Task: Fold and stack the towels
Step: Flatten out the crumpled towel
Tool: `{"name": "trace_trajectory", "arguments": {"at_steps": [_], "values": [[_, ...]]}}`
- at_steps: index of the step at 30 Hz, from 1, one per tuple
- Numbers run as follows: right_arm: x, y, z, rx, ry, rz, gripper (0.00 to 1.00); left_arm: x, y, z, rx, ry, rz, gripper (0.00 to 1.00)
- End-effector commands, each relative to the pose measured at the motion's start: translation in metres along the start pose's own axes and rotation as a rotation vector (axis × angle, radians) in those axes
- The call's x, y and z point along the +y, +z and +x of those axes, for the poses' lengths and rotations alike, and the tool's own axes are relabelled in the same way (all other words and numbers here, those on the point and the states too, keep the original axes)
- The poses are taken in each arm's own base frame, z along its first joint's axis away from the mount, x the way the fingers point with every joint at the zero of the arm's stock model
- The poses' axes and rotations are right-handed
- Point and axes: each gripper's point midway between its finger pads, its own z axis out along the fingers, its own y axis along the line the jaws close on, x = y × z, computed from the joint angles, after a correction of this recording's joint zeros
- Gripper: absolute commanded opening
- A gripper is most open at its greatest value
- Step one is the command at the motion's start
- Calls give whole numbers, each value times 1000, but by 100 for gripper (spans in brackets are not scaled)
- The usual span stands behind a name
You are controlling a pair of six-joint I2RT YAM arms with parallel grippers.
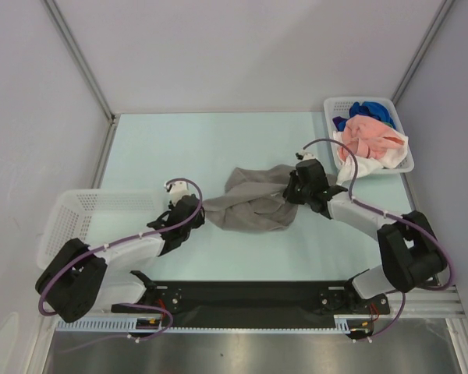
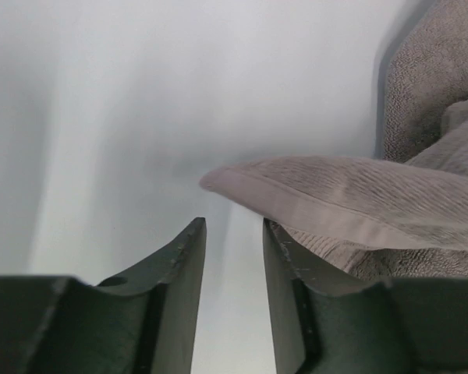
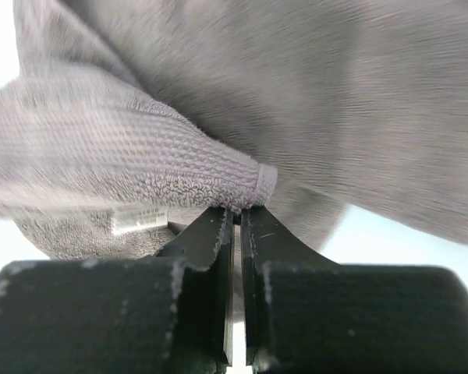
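Observation:
A grey towel [image 1: 253, 204] lies crumpled in the middle of the table. My right gripper [image 1: 295, 189] sits on its right side. In the right wrist view that gripper [image 3: 240, 210] is shut, its tips pinching a hemmed fold of the grey towel [image 3: 218, 93] beside a small white label [image 3: 136, 218]. My left gripper [image 1: 200, 212] is at the towel's left corner. In the left wrist view it [image 2: 234, 226] stands open with nothing between its fingers, and the towel's corner [image 2: 359, 199] lies just ahead of the left fingertip. Pink [image 1: 370, 136], blue [image 1: 366, 111] and white [image 1: 351, 167] towels are heaped in a basket.
The white lattice basket [image 1: 405, 160] holding those towels stands at the back right corner. A second white lattice basket [image 1: 70, 214] sits at the left edge beside my left arm. Walls close in the table on three sides.

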Motion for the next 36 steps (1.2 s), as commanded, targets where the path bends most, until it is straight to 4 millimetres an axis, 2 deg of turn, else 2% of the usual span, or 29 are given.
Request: {"name": "trace_trajectory", "arguments": {"at_steps": [1,3,6,11,15,20,23,28,29,30,32,36], "values": [[-12,-26,-46,-114,6,57,0,-25,-5,-26,-62,-15,78,42],[-26,-31,-52,-119,17,91,0,-29,-4,-29,-61,-11,83,43],[-31,-34,-60,-128,25,95,0,-36,-2,-33,-59,-1,94,47],[-29,-30,-61,-107,12,89,0,-56,-6,-50,-105,12,180,49],[-27,-26,-67,-101,5,85,0,-68,-10,-51,-107,58,252,53],[-16,-22,-84,-107,-3,62,3,-65,-4,-44,-76,80,226,57],[-12,-20,-89,-95,-11,56,9,-63,-2,-40,-62,76,216,61],[-8,-25,-82,-87,-5,26,21,-58,-1,-24,-31,50,227,66],[-7,-26,-80,-90,-4,22,28,-56,-1,-20,-23,50,227,67],[-10,-25,-71,-74,-2,27,31,-57,-1,-18,-15,43,230,68],[-11,-27,-66,-77,6,23,35,-57,0,-11,3,33,239,68],[-14,-27,-41,-41,13,4,39,-55,-2,-6,19,13,244,70]]}}
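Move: The grey towel's left corner is about 3 cm ahead of the left hand, 2 cm right and slightly below; the towel's middle is 13 cm right and 4 ahead. The right hand already pinches a folded towel edge; the towel's right end lies some 9 cm right, 4 ahead and 5 below, the laundry bin about 20 right and 15 ahead. The left corner is roughly 20 cm left and 2 back of it. Right hand pulls the pinched towel edge about 5 cm right and up, then opens; left follows 4 cm, widening. ##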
